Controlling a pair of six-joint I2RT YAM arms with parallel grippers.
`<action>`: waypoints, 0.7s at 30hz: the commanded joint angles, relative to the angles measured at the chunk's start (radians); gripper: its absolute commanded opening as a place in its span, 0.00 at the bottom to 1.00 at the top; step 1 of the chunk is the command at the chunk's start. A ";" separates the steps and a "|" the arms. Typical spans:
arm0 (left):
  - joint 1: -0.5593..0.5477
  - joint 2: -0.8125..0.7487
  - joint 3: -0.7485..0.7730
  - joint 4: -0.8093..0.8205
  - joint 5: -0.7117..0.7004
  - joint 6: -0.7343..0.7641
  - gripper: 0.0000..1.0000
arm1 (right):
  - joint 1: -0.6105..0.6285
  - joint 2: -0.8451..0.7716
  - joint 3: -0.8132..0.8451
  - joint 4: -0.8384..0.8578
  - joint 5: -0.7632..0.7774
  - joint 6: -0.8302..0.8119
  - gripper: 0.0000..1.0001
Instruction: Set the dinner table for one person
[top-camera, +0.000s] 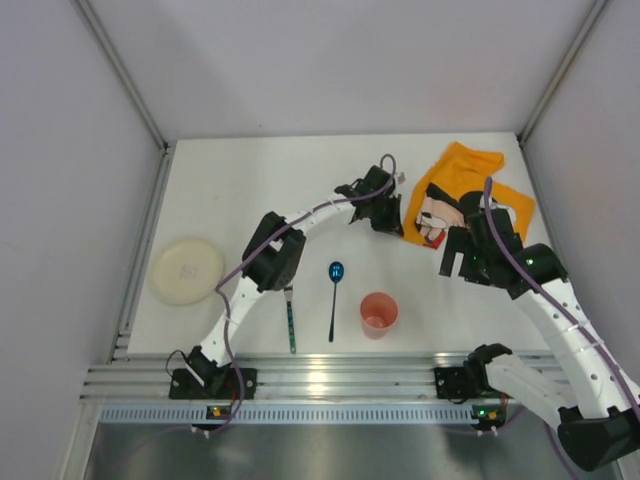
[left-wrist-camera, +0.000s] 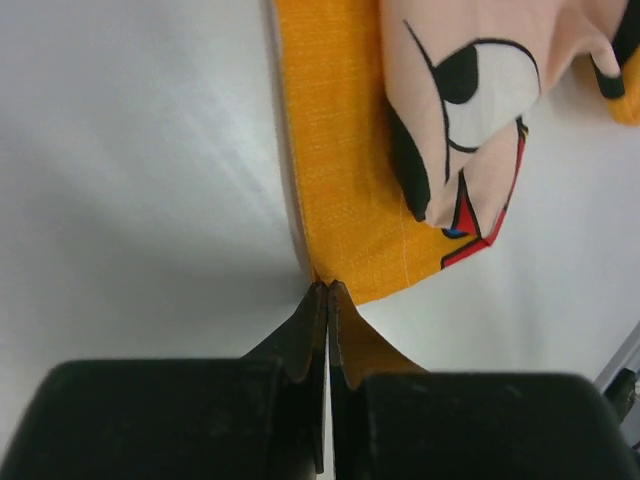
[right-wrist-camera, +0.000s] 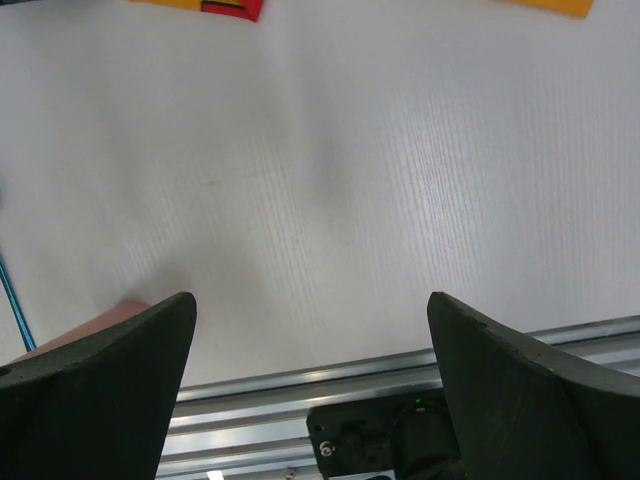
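Observation:
The white dinner table (top-camera: 260, 185) carries an orange cartoon-mouse placemat (top-camera: 470, 190) lying rumpled at the far right. My left gripper (top-camera: 388, 222) is shut on the placemat's near-left corner; in the left wrist view the jaws (left-wrist-camera: 327, 288) pinch the orange cloth (left-wrist-camera: 350, 150). My right gripper (top-camera: 455, 262) is open and empty, hovering over bare table (right-wrist-camera: 330, 180) just in front of the placemat. A cream plate (top-camera: 187, 269) lies at the left. A fork (top-camera: 290, 320), a blue spoon (top-camera: 335, 295) and a pink cup (top-camera: 379, 314) sit near the front.
The ribbed aluminium rail (top-camera: 320, 375) runs along the near edge and shows in the right wrist view (right-wrist-camera: 400, 375). The pink cup's rim (right-wrist-camera: 85, 328) and the spoon's handle (right-wrist-camera: 10, 300) sit at that view's left. Grey walls enclose the table.

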 joint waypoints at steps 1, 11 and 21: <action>0.102 -0.178 -0.114 -0.048 -0.093 0.024 0.00 | 0.011 0.034 0.036 0.067 -0.030 -0.021 1.00; 0.265 -0.394 -0.471 -0.040 -0.142 0.038 0.00 | 0.011 0.181 0.048 0.186 -0.101 -0.038 1.00; 0.343 -0.536 -0.668 -0.027 -0.189 0.043 0.00 | 0.000 0.348 -0.004 0.245 -0.148 -0.007 1.00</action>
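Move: The left hand already pinches the napkin's near-left corner; clear table beyond the cutlery is some 22 cm to its left. The spoon lies 19 cm left and 17 cm back, the fork 31 cm left and 20 cm back, the cup 8 cm left and 20 cm back. The napkin's middle is about 30 cm ahead of the right hand, 7 cm to its right and 17 cm below. Left hand, fingers shut, drags the napkin some 22 cm left; open right hand advances and sinks 5 cm each. ##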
